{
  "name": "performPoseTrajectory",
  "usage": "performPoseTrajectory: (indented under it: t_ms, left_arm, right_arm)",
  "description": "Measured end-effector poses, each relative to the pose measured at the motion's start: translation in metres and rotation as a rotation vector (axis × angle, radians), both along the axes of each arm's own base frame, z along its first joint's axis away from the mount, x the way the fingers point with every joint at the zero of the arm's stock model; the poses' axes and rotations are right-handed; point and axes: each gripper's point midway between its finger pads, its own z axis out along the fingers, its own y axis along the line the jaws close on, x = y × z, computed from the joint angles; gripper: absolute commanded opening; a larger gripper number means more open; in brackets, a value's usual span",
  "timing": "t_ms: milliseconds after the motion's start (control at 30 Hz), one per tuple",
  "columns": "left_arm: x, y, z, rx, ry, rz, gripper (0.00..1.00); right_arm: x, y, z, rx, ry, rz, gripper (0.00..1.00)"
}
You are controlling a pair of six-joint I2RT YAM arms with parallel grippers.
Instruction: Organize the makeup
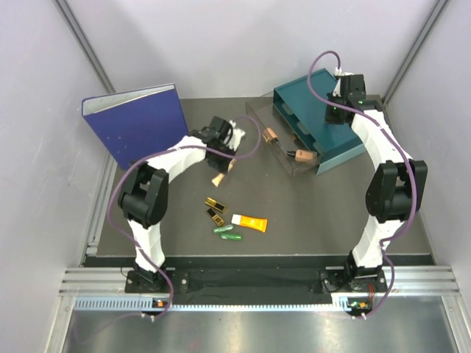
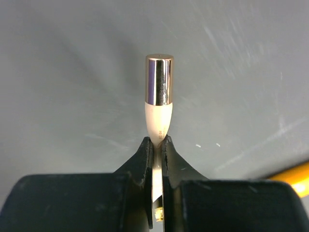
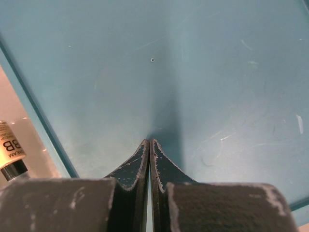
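Note:
My left gripper (image 2: 157, 140) is shut on the flat tail of a beige bottle (image 2: 158, 116), whose shiny copper cap (image 2: 159, 79) points away from me. In the top view this bottle (image 1: 218, 179) hangs under the left gripper (image 1: 224, 160), above the dark mat. Two gold-and-black cases (image 1: 214, 203) (image 1: 215, 216), a yellow-orange tube (image 1: 250, 221) and two green capsules (image 1: 223, 229) (image 1: 232, 237) lie in a cluster near the mat's middle. Another beige bottle (image 1: 302, 155) lies in the clear drawer. My right gripper (image 3: 149, 141) is shut and empty over the teal box (image 3: 203, 72).
The clear drawer (image 1: 257, 116) sticks out of the teal drawer box (image 1: 346, 151) at the back right, and a small item (image 1: 271, 134) lies in it. A blue binder (image 1: 136, 121) stands at the back left. A labelled bottle (image 3: 9, 150) shows at the right wrist view's left edge.

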Motion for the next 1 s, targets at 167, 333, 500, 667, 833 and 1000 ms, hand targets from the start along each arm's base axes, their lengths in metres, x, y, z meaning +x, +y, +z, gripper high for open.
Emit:
performPoseTrajectory:
  t_ms: [167,333,500,667,833,1000]
  left_arm:
    - [0.048,-0.015,0.067,-0.05,-0.176,0.051,0.0]
    - [0.092,-0.066,0.164,-0.283,-0.312,0.079,0.0]
    - [0.092,-0.105,0.203,-0.523,-0.261,0.095,0.0]
    - [0.089,-0.135,0.208,-0.729,-0.139,0.159,0.0]
    - [0.099,-0.159,0.22,-0.91,-0.08,0.204,0.0]
    - [0.111,-0.177,0.22,-1.012,-0.032,0.237,0.06]
  right_arm:
    - [0.0,0.002,0.0,0.006,0.001,0.008,0.0]
    - [0.0,0.002,0.0,0.009,0.001,0.011,0.0]
    - [0.0,0.004,0.0,0.013,0.002,0.016,0.0]
    - [-0.001,0.004,0.0,0.012,0.002,0.022,0.0]
    - [-0.001,0.005,0.0,0.015,0.002,0.03,0.0]
    - [-0.001,0.006,-0.002,0.018,0.002,0.033,0.0]
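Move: The left gripper already holds the slim cream tube just above the table. The open clear drawer it is being taken to has its middle about 17 cm to the right, 8 cm ahead and some 5 cm higher. In the drawer, one bottle lies around 14 cm right and 8 cm ahead, the other about 23 cm right and 2 cm ahead, both some 4 cm higher. From the right gripper the drawer's middle is about 15 cm left, 5 cm back and 9 cm below. Bring the left gripper with the pinched cream tube steeply up about 22 cm and forward some 10 cm, then carry on mostly to the right, over the open drawer. On the way roll the wrist nearly 60 degrees, left side down, so the fingers swing from pointing down to pointing right; keep the grip closed. ##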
